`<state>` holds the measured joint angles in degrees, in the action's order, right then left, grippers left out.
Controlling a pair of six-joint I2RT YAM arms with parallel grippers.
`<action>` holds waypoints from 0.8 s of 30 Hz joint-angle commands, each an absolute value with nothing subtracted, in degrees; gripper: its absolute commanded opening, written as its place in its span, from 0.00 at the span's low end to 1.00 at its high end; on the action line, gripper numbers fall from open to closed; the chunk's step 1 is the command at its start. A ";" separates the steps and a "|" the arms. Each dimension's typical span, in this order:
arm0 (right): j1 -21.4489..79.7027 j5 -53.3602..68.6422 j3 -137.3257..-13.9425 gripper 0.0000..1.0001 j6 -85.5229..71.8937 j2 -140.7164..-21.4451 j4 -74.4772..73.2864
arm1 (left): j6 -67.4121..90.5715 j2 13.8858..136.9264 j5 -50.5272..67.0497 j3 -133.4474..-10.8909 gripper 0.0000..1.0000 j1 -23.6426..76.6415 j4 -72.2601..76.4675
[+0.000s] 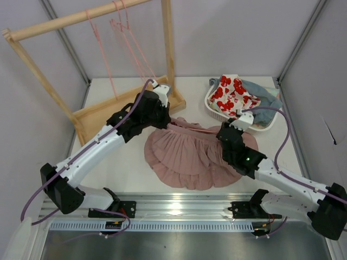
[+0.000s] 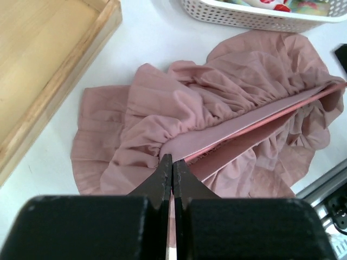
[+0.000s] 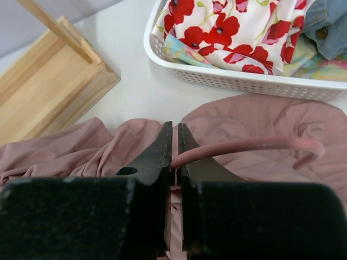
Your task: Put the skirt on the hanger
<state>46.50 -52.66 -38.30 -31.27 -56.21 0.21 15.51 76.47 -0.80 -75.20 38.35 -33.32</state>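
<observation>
The dusty-pink pleated skirt point(image 1: 187, 154) lies spread on the table between my two arms. My left gripper point(image 1: 164, 120) is at its upper left. In the left wrist view that gripper point(image 2: 172, 160) is shut on the gathered waist edge of the skirt point(image 2: 217, 86), which gapes open. A pink hanger point(image 2: 271, 114) bar runs inside that opening. My right gripper point(image 1: 225, 132) is at the skirt's upper right. Seen from the right wrist, it point(image 3: 174, 127) is shut on the hanger point(image 3: 255, 145) wire, whose hook curves off to the right over the skirt point(image 3: 65, 149).
A wooden rack point(image 1: 81, 19) stands at the back left with several pink hangers point(image 1: 122, 27) on its bar, and its base tray point(image 1: 103, 114) is just left of the skirt. A white basket point(image 1: 214, 111) at the back right holds a red-flowered cloth point(image 1: 230, 92) and a blue-grey garment point(image 1: 265, 95).
</observation>
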 commanded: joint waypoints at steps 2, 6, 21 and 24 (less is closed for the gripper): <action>47.90 -60.21 -43.85 0.00 -23.91 -63.52 -4.92 | 11.25 77.52 -15.89 -82.25 0.00 44.20 -35.42; 47.99 -58.98 -48.95 0.00 -23.03 -66.96 -5.71 | 11.25 79.54 -22.13 -84.37 0.00 47.37 -37.44; 48.95 -44.66 -58.80 0.00 -26.29 -69.25 -4.58 | 13.89 85.51 -18.73 -90.70 0.00 51.15 -34.37; 49.48 -44.03 -58.97 0.00 -25.93 -70.31 -3.78 | 13.36 86.57 -17.49 -93.25 0.00 52.03 -34.89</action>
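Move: Both hands hold the task's things clear of the table. From the left hand, which pinches the skirt's waistband, the hanger end in the right hand lies about 19 cm to the right, 2 cm back and slightly lower; the skirt's bulk hangs some 12 cm back, 11 cm right and below, and the wooden tray is 8 cm ahead, 17 cm left. From the right hand that waistband end is 19 cm left, 2 cm ahead; the basket is 14 cm ahead, 10 cm right. The two hands close on each other above the table, the right one carrying its curved hanger end about 6 cm left towards the pinched waistband, rising roughly 3 cm, going a little forward and turning slightly counter-clockwise. The left hand keeps its pinch on the band and comes 4 to 5 cm right to meet it, in two short pushes with a near halt between, rising about 2 cm and tilting its left side up some 10 degrees, while both grippers stay shut. ##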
